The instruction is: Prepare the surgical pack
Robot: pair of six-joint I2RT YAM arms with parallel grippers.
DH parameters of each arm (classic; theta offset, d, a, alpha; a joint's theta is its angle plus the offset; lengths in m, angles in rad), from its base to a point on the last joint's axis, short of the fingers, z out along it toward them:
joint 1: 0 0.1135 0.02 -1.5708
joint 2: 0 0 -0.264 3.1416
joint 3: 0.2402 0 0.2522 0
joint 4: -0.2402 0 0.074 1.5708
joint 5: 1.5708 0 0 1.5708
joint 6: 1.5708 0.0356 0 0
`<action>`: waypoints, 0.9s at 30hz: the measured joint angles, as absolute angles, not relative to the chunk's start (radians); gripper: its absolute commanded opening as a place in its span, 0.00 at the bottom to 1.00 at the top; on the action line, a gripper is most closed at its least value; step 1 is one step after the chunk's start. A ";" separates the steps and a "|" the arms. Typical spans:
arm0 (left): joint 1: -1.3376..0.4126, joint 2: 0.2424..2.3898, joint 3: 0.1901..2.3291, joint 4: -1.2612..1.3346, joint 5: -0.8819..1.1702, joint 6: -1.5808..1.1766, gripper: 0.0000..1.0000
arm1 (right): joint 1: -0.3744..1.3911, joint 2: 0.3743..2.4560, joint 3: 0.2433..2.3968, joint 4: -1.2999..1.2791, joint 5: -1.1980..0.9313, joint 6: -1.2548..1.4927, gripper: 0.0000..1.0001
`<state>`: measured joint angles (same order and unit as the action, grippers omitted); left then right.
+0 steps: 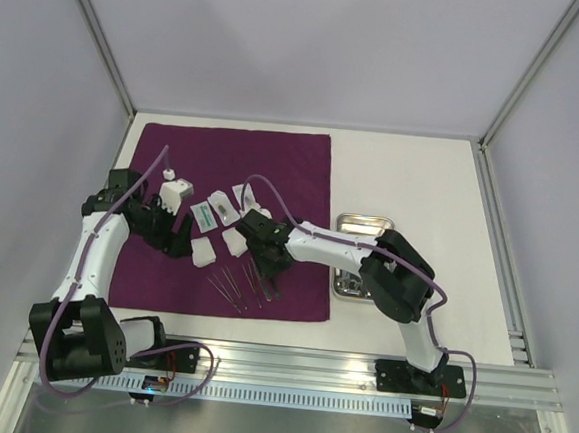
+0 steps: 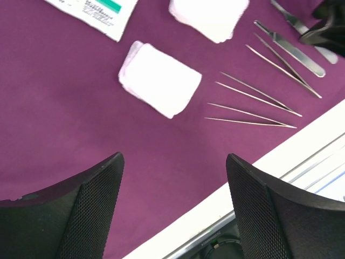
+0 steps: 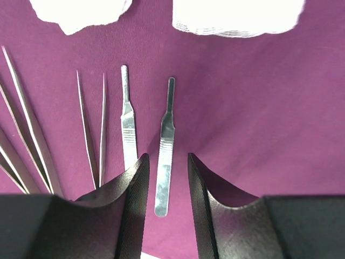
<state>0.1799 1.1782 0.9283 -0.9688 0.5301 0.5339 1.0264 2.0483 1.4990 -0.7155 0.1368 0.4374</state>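
Note:
The surgical pack lies spread on a deep-purple cloth [image 1: 273, 165]. White gauze squares [image 1: 203, 255] [image 2: 160, 80] and clear packets [image 1: 204, 213] sit mid-cloth, with thin tweezers [image 2: 253, 94] [image 3: 91, 124] in a row near the front edge. Two flat steel instrument handles [image 3: 128, 124] lie side by side. My right gripper [image 1: 268, 275] [image 3: 167, 157] hangs low over the right-hand handle [image 3: 164, 145], its jaws open on either side of it without touching. My left gripper [image 1: 179, 243] [image 2: 173, 159] stands wide open over bare cloth, holding nothing. The steel tray [image 1: 364, 222] rests right of the cloth.
The right arm's forearm crosses over the middle of the tray. The cloth's front edge and the white table strip [image 2: 259, 167] lie just below the left gripper. An aluminium rail [image 1: 288, 362] runs along the near table edge. Grey walls enclose the back and sides.

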 measured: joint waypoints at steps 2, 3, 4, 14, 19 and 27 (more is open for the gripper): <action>0.173 1.190 0.928 -0.968 0.550 0.534 0.84 | 1.026 2.060 1.499 -0.712 0.127 0.441 0.34; 0.170 1.197 0.928 -0.967 0.560 0.534 0.83 | 1.026 2.063 1.499 -0.709 0.126 0.443 0.33; 0.164 1.203 0.927 -0.964 0.567 0.533 0.84 | 1.026 2.063 1.499 -0.705 0.125 0.444 0.31; 0.101 1.211 0.877 -0.935 0.559 0.528 0.84 | 1.023 2.065 1.499 -0.706 0.130 0.458 0.01; 0.101 1.208 0.877 -0.931 0.545 0.526 0.85 | 1.023 2.060 1.491 -0.700 0.133 0.467 0.00; 0.100 1.191 0.877 -0.931 0.528 0.527 0.86 | 1.023 2.036 1.463 -0.683 0.137 0.471 0.09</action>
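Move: The scalpel handle farthest right lies between the right fingertips, about 1 cm below the hand point and level with it. From that hand the second handle is some 3 cm left and 1 cm back, the splinter tweezers about 6 cm left and 2 cm back, and the right gauze 11 cm ahead, 2 cm left. From the left hand, the left gauze lies about 4 cm ahead, 6 cm right and 10 cm down. Down barely half a centimetre, then holding its place, the right hand shuts its part-open fingers and pinches the flat scalpel handle from both sides. Meanwhile the wide-open left hand drifts about 2 cm right and 2 cm down towards the left gauze, then creeps slightly back to its left, touching nothing. ##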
